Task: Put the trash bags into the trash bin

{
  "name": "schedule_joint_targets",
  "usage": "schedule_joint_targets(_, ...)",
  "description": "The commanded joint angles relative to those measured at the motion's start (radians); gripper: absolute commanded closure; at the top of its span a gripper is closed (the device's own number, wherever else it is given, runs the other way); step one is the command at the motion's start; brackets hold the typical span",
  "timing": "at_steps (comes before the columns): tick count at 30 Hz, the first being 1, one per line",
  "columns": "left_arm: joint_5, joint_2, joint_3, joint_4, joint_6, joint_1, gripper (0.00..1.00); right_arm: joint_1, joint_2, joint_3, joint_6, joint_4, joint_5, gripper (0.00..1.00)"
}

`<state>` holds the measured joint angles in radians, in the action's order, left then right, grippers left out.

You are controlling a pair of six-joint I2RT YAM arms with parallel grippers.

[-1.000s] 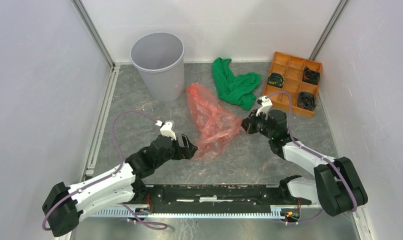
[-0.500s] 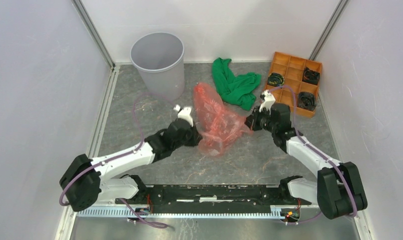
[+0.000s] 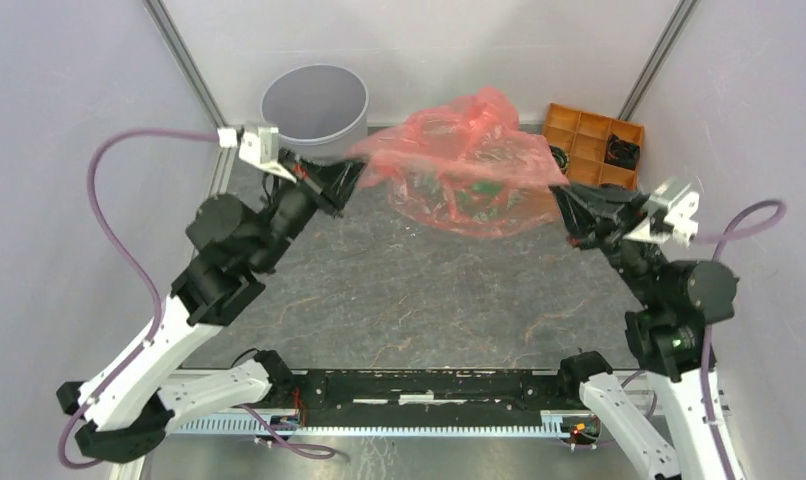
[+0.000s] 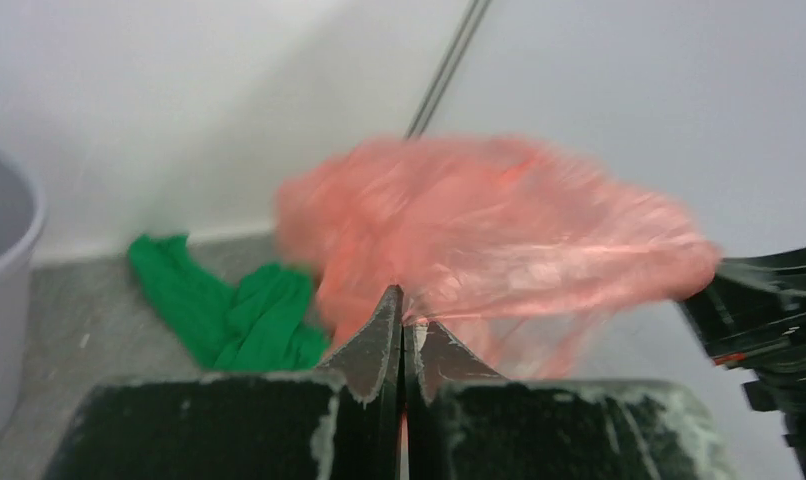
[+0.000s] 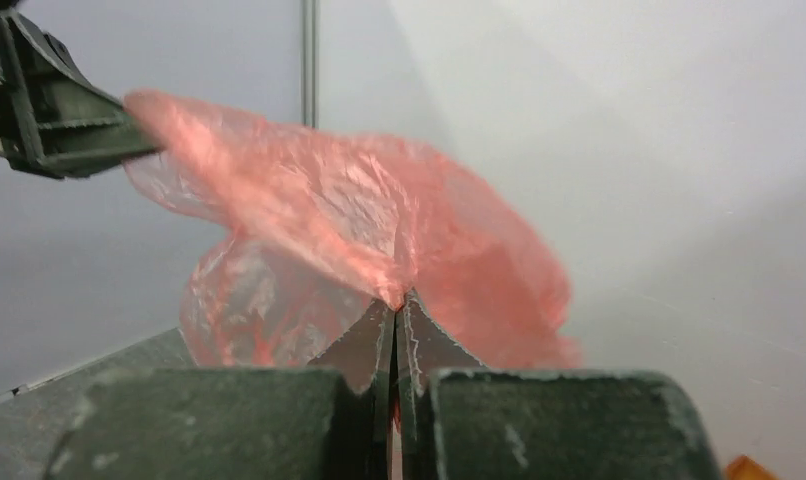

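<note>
The red-orange trash bag [image 3: 459, 165] hangs stretched in the air between both arms, well above the table. My left gripper [image 3: 351, 175] is shut on the bag's left edge, just right of the grey trash bin [image 3: 314, 105] at the back left. My right gripper [image 3: 561, 200] is shut on the bag's right edge. In the left wrist view the film [image 4: 499, 235] billows up from my closed gripper [image 4: 404, 315]. The right wrist view shows the bag [image 5: 359, 240] pinched at my gripper [image 5: 394, 305], with the other gripper holding its far corner.
A green cloth [image 4: 229, 310] lies on the table under and behind the bag. An orange compartment tray [image 3: 599, 140] with black items sits at the back right. White walls and a metal corner post close in the back.
My left gripper closed on the bag's left edge. Both arms then rose, lifting and spreading the bag off the table toward the back, near the bin.
</note>
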<state>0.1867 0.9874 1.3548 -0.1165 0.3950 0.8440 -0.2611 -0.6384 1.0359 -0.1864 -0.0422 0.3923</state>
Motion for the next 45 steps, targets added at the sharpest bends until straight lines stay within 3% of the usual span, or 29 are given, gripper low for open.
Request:
schedule_joint_targets(1, 0.113, -0.036, -0.333, -0.111, 0.075, -0.003, 0.98, -0.003, 0.004, -0.29, 0.009, 0.031, 0.028, 0.99)
schedule_joint_targets(7, 0.099, -0.112, -0.69, -0.272, 0.275, -0.003, 0.98, -0.005, -0.077, -0.492, 0.037, 0.199, 0.162, 0.99)
schedule_joint_targets(10, 0.068, -0.255, -0.718, -0.28, 0.294, -0.003, 0.98, -0.006, -0.034, -0.493, 0.03, 0.216, 0.206, 0.99)
schedule_joint_targets(13, 0.05, -0.315, -0.647, -0.304, 0.285, -0.003, 0.98, -0.006, -0.033, -0.398, 0.05, 0.293, 0.228, 0.99)
schedule_joint_targets(21, -0.122, -0.277, -0.347, -0.417, 0.23, -0.004, 0.98, -0.007, -0.039, -0.187, 0.055, 0.437, 0.291, 0.99)
schedule_joint_targets(25, -0.23, -0.237, -0.244, -0.377, 0.234, -0.003, 0.98, -0.006, -0.035, -0.181, -0.021, 0.34, 0.308, 0.96)
schedule_joint_targets(29, -0.376, -0.113, -0.186, -0.282, 0.274, -0.003, 0.98, -0.02, -0.064, -0.21, -0.223, 0.144, 0.377, 0.97)
schedule_joint_targets(32, -0.424, -0.003, -0.12, -0.263, 0.288, -0.003, 0.98, -0.077, -0.053, -0.213, -0.336, 0.02, 0.307, 0.93)
schedule_joint_targets(35, -0.426, 0.077, -0.08, -0.23, 0.307, -0.002, 0.98, -0.147, -0.073, -0.189, -0.375, 0.001, 0.255, 0.9)
schedule_joint_targets(38, -0.423, 0.151, -0.055, -0.17, 0.33, -0.002, 0.98, -0.23, -0.149, -0.123, -0.319, 0.089, 0.213, 0.87)
schedule_joint_targets(40, -0.422, 0.207, -0.024, -0.152, 0.333, -0.002, 0.98, -0.267, -0.225, -0.034, -0.249, 0.203, 0.18, 0.81)
schedule_joint_targets(42, -0.408, 0.254, 0.015, -0.157, 0.328, -0.002, 0.98, -0.298, -0.277, 0.037, -0.199, 0.284, 0.13, 0.68)
schedule_joint_targets(45, -0.395, 0.29, 0.041, -0.147, 0.327, -0.002, 0.98, -0.347, -0.298, 0.058, -0.173, 0.309, 0.062, 0.36)
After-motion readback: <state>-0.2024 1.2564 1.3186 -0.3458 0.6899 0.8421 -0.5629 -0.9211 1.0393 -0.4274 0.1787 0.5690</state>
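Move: The red trash bag is stretched and billowing between the high, shut grippers, its middle about 12 cm right of the left hand, 8 ahead and 5 below. The trash bin stands some 25 cm ahead of that hand, 15 left and 35 below. From the right hand the bag's middle lies about 12 cm left, 8 ahead and 4 below; the green cloth is 31 ahead, 7 left and 47 down. Both hands, still pinching the trash bag's edge, whip it nearly 40 cm (left) and 34 cm (right) straight down, then climb back part of the way, ending well below where they began, with both wrists tipped down some 35 degrees. On the way they draw together, the left about 10 cm rightward and turning clockwise, the right about 12 cm leftward and turning counter-clockwise, until the tips nearly meet, and the right fingers open to about half around the gathered edge while the left keep their pinch. ##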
